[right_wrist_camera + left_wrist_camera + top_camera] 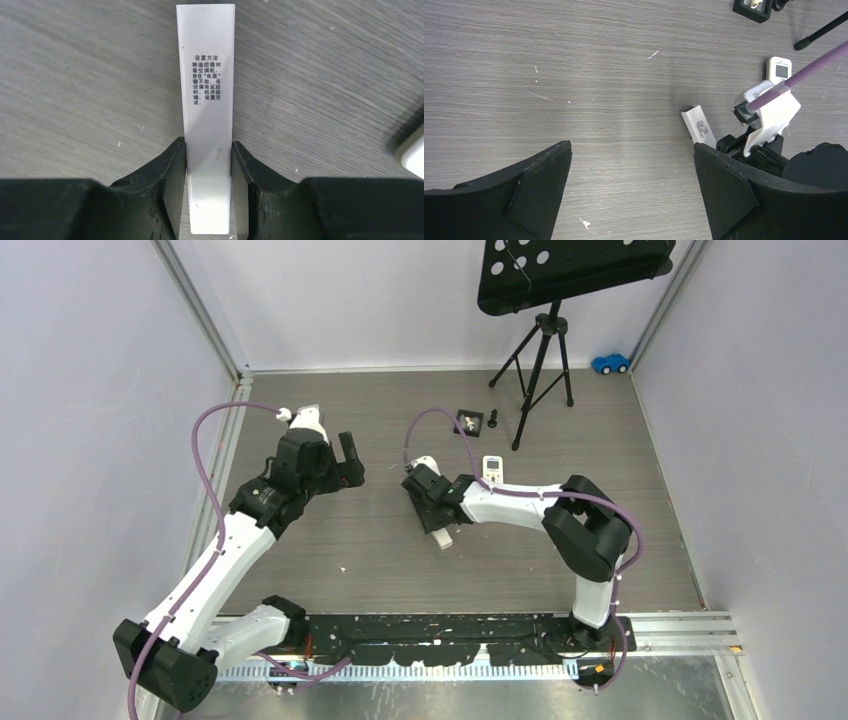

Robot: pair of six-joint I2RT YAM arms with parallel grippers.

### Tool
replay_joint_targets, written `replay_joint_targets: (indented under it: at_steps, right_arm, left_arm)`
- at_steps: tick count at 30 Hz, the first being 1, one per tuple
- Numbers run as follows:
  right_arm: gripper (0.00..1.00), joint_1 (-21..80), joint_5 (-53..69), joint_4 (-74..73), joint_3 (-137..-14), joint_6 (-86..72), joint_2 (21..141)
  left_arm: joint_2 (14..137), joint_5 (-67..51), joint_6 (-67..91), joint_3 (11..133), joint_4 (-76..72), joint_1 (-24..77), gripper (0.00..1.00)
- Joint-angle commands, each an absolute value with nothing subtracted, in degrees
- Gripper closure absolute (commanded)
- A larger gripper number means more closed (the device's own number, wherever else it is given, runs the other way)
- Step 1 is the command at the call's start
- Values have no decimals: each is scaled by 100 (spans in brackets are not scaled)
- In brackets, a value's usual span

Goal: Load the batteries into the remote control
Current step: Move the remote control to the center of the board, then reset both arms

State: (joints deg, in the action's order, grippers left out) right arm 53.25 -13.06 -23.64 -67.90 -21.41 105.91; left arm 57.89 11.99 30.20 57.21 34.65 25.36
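My right gripper is shut on a long white remote that lies back side up on the table, with printed Chinese text showing. In the top view the right gripper grips it near mid-table and the remote's end sticks out toward the front. It also shows in the left wrist view. My left gripper is open and empty, hovering over bare table to the left of the remote. No orange or blue batteries show in any view.
A smaller white remote with a screen lies just behind the right gripper, also in the left wrist view. A small black box sits behind it. A tripod stands at the back with a black perforated panel. A blue toy car sits at the far right.
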Motion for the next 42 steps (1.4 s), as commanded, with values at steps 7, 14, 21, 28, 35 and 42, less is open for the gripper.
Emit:
replay_joint_targets:
  at_steps: [7, 14, 21, 28, 35, 42]
  right_arm:
    - [73, 4890, -2877, -2267, -6936, -3553, 10369]
    - [70, 4365, -2602, -2197, -7110, -3860, 10688]
    - [31, 4342, -2537, -2221, -7213, -3745, 10440]
    - [23, 4342, -2884, -2574, -6767, -3750, 8709]
    - [20, 4336, -4266, -3664, -6020, -3598, 6108]
    - [12, 4320, -5582, -5372, -6151, -3553, 3630]
  left_arm:
    - [5575, 1103, 2814, 5863, 3484, 2514, 4]
    - [5449, 249, 2716, 5786, 3151, 2514, 1]
    - [5392, 141, 2686, 6029, 3691, 2514, 0]
    - [4866, 264, 2665, 6174, 4221, 2514, 0]
    - [4141, 1421, 2657, 6576, 5130, 2514, 0]
    - [3615, 1893, 2356, 7270, 5698, 2514, 0]
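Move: The right hand still grips the white remote near its near end; the clear spot it is taken to is about 11 cm ahead and 6 cm right, some 1 cm lower. The handset with the screen lies about 13 cm ahead and 14 cm right, the black tray some 30 cm ahead and 8 cm right. From the empty left hand, that spot is roughly 8 cm ahead, 25 cm right and 20 cm below. Right hand moves the remote about 10 cm forward-right, turning clockwise 30 degrees, releases, rises rightward; left withdraws back and up. ##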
